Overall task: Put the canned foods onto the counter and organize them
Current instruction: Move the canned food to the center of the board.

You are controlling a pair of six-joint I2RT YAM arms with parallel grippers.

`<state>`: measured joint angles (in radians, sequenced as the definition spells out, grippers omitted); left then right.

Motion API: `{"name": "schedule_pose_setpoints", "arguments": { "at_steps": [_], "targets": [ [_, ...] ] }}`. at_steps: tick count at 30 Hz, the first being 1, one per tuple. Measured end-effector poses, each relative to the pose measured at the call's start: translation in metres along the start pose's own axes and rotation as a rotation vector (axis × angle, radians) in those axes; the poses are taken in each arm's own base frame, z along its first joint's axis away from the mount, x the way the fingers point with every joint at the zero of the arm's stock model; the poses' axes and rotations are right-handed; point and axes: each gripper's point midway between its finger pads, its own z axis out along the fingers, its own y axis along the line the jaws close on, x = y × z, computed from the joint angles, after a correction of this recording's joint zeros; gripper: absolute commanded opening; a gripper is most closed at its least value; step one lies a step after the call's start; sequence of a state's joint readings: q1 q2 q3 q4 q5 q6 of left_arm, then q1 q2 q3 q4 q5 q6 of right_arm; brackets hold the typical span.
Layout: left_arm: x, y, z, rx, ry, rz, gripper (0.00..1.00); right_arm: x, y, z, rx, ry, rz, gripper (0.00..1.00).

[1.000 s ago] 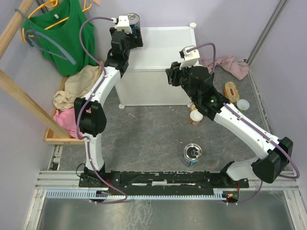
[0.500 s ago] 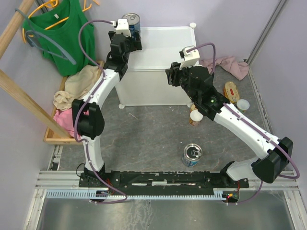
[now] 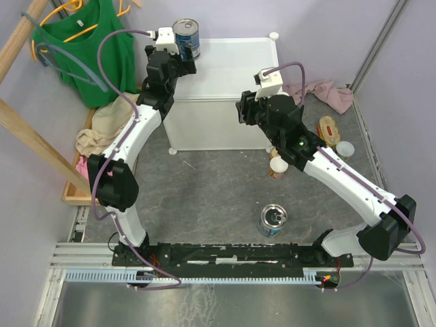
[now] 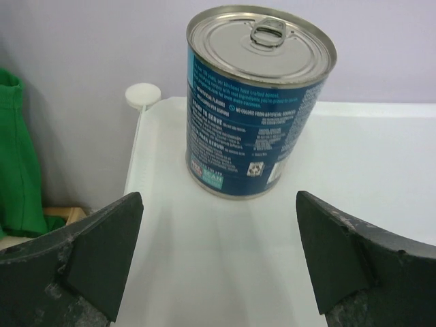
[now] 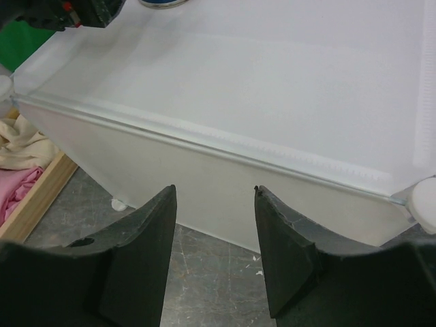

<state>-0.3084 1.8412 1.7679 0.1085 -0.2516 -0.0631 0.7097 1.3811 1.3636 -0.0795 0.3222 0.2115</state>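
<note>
A tall blue-labelled can with a silver top stands upright at the back left corner of the white counter. My left gripper is open just in front of it, apart from the can, with only bare counter top between its fingers. My right gripper hovers open and empty at the counter's front edge. On the floor stand another tall can, two small white-topped cans and an oval gold tin.
A wooden tray of clothes lies left of the counter, below a green shirt on a hanger. A pink cloth lies on the floor to the right. Round white knobs mark the counter's corners.
My left gripper has backed away from the tall can, which stays on the counter, and its arm has swung left. My right gripper's jaws have widened a little.
</note>
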Motion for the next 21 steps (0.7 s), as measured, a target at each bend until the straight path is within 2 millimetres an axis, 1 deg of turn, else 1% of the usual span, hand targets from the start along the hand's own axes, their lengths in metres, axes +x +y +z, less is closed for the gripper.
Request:
{"name": "schedule_pose_setpoints", "arguments": {
  "at_steps": [2, 3, 5, 7, 10, 13, 16, 17, 19, 21],
  "targets": [
    [-0.002, -0.001, -0.010, 0.006, 0.005, 0.001, 0.99, 0.003, -0.002, 0.000, 0.008, 0.011, -0.005, 0.70],
    [-0.004, -0.001, -0.019, 0.009, 0.008, 0.001, 0.99, 0.004, -0.003, -0.001, 0.014, 0.016, -0.005, 0.73],
    [-0.006, -0.007, -0.032, 0.025, 0.012, 0.002, 0.99, 0.008, -0.006, -0.002, 0.026, 0.032, -0.014, 0.78],
    [-0.008, -0.015, -0.052, 0.047, 0.024, 0.001, 1.00, 0.014, -0.009, -0.005, 0.037, 0.059, -0.024, 0.82],
    [-0.014, -0.031, -0.089, 0.096, 0.033, -0.018, 0.99, 0.019, -0.014, -0.015, 0.051, 0.095, -0.035, 0.84],
    [-0.023, -0.049, -0.131, 0.161, 0.034, -0.043, 0.98, 0.015, -0.022, -0.035, 0.064, 0.113, -0.036, 0.86],
    [-0.028, -0.068, -0.173, 0.235, 0.042, -0.065, 0.95, 0.011, -0.030, -0.064, 0.067, 0.128, -0.030, 0.88],
    [-0.028, -0.074, -0.187, 0.262, 0.051, -0.073, 0.94, 0.011, -0.033, -0.073, 0.068, 0.135, -0.027, 0.89],
    [-0.024, -0.083, -0.209, 0.306, 0.070, -0.086, 0.94, 0.015, -0.038, -0.091, 0.065, 0.160, -0.020, 0.91],
    [-0.009, -0.090, -0.232, 0.346, 0.112, -0.097, 0.93, 0.025, -0.041, -0.106, 0.063, 0.200, -0.012, 0.93]
  ]
}}
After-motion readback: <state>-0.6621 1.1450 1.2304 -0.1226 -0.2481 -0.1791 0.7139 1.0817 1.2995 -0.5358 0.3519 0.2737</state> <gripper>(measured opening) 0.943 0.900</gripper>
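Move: Behind the left hand's open jaws stands nothing held: the canned food already placed on the white board is about 10 cm ahead, 3 cm right and 2 cm lower, with the board's middle 13 cm right, 1 cm ahead and 9 cm down. The floor can lies some 25 cm back, 10 cm right and 30 cm below the right hand; the white-lidded jar is about 14 cm right, 3 cm back and 32 cm down from that hand. Drawing straight back off the board, the empty left hand speeds away from the placed can, about 24 cm back and 8 cm right at nearly the same height, turning some 20 degrees clockwise with jaws wide. The right hand dips slightly, then backs off and swings right towards the floor can, roughly 9 and 8 cm, tipping down while its fingers open wide from halfway. ##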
